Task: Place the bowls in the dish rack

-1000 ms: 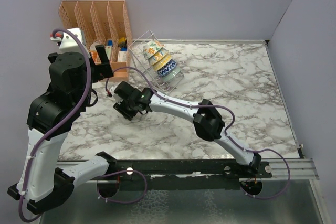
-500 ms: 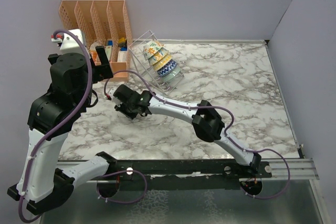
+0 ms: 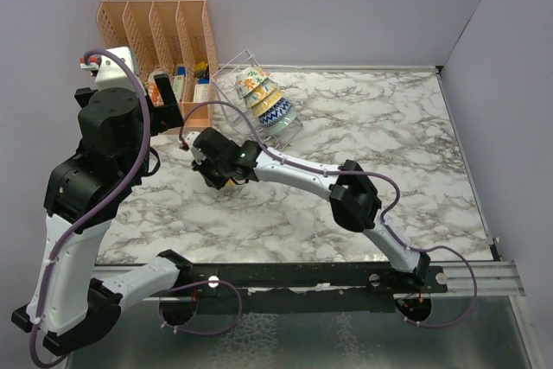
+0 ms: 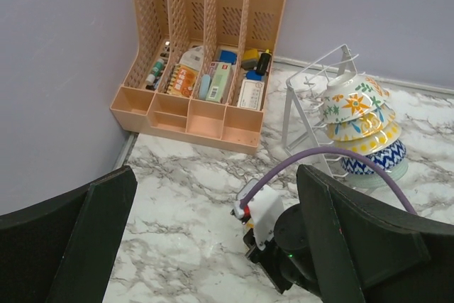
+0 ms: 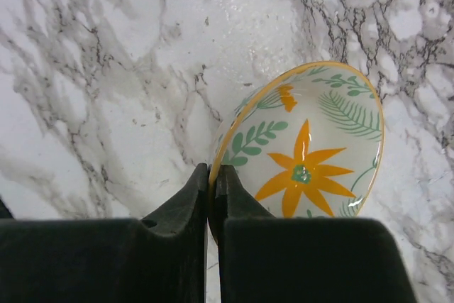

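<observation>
My right gripper [image 5: 211, 175] is shut on the rim of a cream bowl [image 5: 305, 147] with an orange flower and green leaves, held tilted just above the marble. In the top view the right gripper [image 3: 212, 177] is left of centre and hides this bowl. The wire dish rack [image 4: 305, 97] stands beside it and holds several bowls on edge: a cream flower one [image 4: 351, 101], a yellow one [image 4: 362, 127] and a blue-patterned one [image 4: 372, 155]. The rack [image 3: 233, 75] and its bowls [image 3: 263, 99] show at the back. My left gripper [image 4: 213, 246] is open and empty, raised high at the left [image 3: 130, 97].
An orange slotted organizer [image 4: 206, 47] with small items stands in the back left corner, close to the rack. The right arm's wrist and purple cable [image 4: 284, 225] lie below the left gripper. Grey walls [image 3: 346, 6] enclose the marble table [image 3: 389, 144].
My right gripper has shifted a little toward the rack with the bowl in it, and its elbow has swung right. The left arm has barely moved.
</observation>
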`<state>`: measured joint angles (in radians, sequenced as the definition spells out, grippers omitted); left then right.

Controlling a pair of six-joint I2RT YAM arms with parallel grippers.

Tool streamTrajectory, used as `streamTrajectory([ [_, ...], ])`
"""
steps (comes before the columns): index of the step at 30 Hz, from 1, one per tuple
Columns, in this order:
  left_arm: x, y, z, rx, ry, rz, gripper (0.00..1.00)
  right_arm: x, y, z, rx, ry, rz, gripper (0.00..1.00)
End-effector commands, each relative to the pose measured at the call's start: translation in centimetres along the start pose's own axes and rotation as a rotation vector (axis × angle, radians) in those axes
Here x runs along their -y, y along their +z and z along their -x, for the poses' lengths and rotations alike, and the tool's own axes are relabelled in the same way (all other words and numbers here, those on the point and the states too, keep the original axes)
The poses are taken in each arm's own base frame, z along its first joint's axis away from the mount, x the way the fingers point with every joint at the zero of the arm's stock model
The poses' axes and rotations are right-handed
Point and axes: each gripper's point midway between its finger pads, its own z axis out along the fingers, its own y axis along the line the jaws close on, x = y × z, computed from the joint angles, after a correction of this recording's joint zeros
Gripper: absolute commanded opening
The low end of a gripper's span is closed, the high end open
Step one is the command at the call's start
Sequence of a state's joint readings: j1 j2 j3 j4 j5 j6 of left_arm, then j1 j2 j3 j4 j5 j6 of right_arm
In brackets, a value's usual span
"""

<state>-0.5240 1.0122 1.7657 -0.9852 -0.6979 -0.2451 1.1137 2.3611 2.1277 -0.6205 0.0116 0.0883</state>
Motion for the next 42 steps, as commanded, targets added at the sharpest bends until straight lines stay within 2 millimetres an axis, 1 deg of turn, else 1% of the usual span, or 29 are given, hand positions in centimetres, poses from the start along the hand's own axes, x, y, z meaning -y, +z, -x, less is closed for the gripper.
streamTrajectory([
  [1,-0.8,-0.3,1.2,0.051,-0.013,0.027,0.99,0.3,-5.1,5.6,0.155,0.204,0.164,0.01],
  [6,-0.9,-0.5,1.8,0.066,-0.015,0.027,0.99,1.9,-10.1,10.4,0.303,0.37,0.334,0.01],
  [9,-1.1,-0.7,2.2,0.077,-0.017,0.032,0.99,2.9,-13.4,13.3,0.395,0.442,0.422,0.01],
  [12,-1.2,-0.7,2.6,0.085,-0.019,0.034,0.99,3.6,-16.2,15.8,0.472,0.501,0.517,0.01],
  [14,-1.1,-0.8,2.7,0.088,-0.02,0.031,0.99,4.6,-17.9,17.2,0.528,0.553,0.574,0.01],
  [19,-1.2,-0.9,3.1,0.094,-0.022,0.029,0.99,8.1,-22.0,20.5,0.696,0.649,0.678,0.01],
  [22,-1.1,-0.8,3.1,0.092,-0.015,0.031,0.99,10.3,-23.4,21.8,0.779,0.697,0.708,0.01],
  [24,-1.1,-0.8,3.1,0.091,-0.012,0.03,0.99,12.3,-23.9,22.5,0.847,0.765,0.702,0.01],
  [28,-0.9,-0.7,3.2,0.091,-0.011,0.023,0.99,16.8,-25.8,23.7,1.042,0.872,0.637,0.01],
  [30,-0.8,-0.7,3.2,0.091,-0.011,0.022,0.99,19.0,-26.7,23.9,1.131,0.942,0.597,0.01],
  [33,-0.7,-0.6,3.1,0.087,-0.006,0.019,0.99,22.0,-26.7,22.9,1.224,1.08,0.578,0.01],
  [37,-0.5,-0.3,2.8,0.078,-0.001,0.016,0.99,24.6,-26.3,21.9,1.331,1.2,0.596,0.01],
  [42,-0.2,-0.1,2.4,0.066,0.007,0.012,0.99,26.1,-25.5,21.7,1.386,1.276,0.637,0.01],
])
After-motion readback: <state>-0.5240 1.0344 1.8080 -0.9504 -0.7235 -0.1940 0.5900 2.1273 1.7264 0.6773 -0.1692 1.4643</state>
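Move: The right hand, already pinching the last flowered bowl by its rim, has the rack's top bowl about 20 cm ahead, 9 cm to its right and 16 cm above it. The light green bowl at the foot of that stack is 17 cm ahead, 17 cm right and about level. The pink organizer stands some 27 cm ahead and 19 cm left, 3 cm up. From the left hand, the top bowl is roughly 22 cm ahead, 16 cm right and 21 cm below. Up first and steeply, then forward and to the right, the right hand carries the bowl towards the top of the rack's stack, climbing some 27 cm and reaching about 23 cm out. On the way the wrist rolls its left side up by roughly 90 degrees, so the fingers swing from down-left to forward-left and slightly up, keeping their rim pinch. ##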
